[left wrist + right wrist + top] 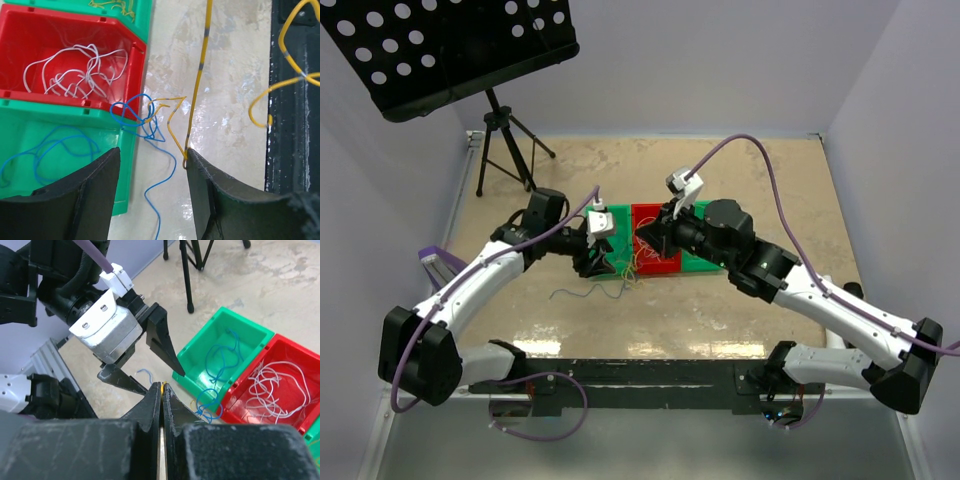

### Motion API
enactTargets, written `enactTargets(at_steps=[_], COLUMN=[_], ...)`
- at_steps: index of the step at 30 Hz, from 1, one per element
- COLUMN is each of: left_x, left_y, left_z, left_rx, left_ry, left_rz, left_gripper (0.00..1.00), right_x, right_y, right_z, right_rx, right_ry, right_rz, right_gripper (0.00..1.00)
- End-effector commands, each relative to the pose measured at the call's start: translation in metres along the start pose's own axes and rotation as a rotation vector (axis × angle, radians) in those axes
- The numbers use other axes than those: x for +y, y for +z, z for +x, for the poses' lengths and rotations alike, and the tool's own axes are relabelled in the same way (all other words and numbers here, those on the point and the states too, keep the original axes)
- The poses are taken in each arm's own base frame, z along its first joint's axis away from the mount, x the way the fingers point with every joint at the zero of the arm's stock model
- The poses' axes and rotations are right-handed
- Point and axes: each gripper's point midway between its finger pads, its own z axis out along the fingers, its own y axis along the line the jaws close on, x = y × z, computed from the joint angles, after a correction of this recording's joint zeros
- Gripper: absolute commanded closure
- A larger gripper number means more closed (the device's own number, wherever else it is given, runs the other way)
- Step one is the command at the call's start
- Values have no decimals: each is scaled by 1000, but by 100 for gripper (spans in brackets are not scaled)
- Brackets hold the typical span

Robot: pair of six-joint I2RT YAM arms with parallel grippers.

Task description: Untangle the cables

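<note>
My left gripper (152, 152) is open just off the bins' corner. The yellow cable (201, 65) runs up from its right fingertip (192, 159), touching it. A blue cable (145, 120) is knotted with the yellow one at the corner of the red bin (135, 47). It trails into the green bin (125, 175) and across the table. The white cable (75, 70) lies coiled in the red bin. My right gripper (162, 389) is shut on the yellow cable (163, 384), close to the left gripper's fingers (162, 347).
A second green bin (698, 262) sits right of the red bin (642, 215). More yellow cable (285, 85) loops in the air. A music stand's tripod (505, 140) stands at the back left.
</note>
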Motion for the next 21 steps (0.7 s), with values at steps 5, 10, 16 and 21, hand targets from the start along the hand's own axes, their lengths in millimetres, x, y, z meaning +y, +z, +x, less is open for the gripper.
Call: enactTargets(at_steps=[5,10,16,21], left_x=[-13,-17,-21,-15], left_y=[14,20,17,11], left_z=[3,6,2,-3], left_rx=[-106,-131,-143,-148], left_ry=[-48,-97,-91,-79], left_rz=[73,106,128,113], left_gripper=[26,0,0,0], right_x=[40,43,37,26], right_y=[-41,-50,-48,-50], right_z=[-117,-131,-134,-143], right_rx=[-294,-321,-324,-337], right_ry=[6,5,-1,-23], right_rz=[-104,-101,-60,12], right_gripper=[100,100,100,100])
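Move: The blue-and-yellow cable tangle hangs about 2 cm ahead, 4 cm to the right and 8 cm below the left hand. From the right hand, which already holds the yellow cable, it lies roughly 3 cm ahead, 3 cm left and 23 cm below. The red tray is about 13 cm ahead and 4 cm right of that hand; the left green tray is 13 cm ahead and 6 cm left. The right hand lifts the held yellow cable some 10 cm while the left, nearly in place, spreads its fingers wide. ##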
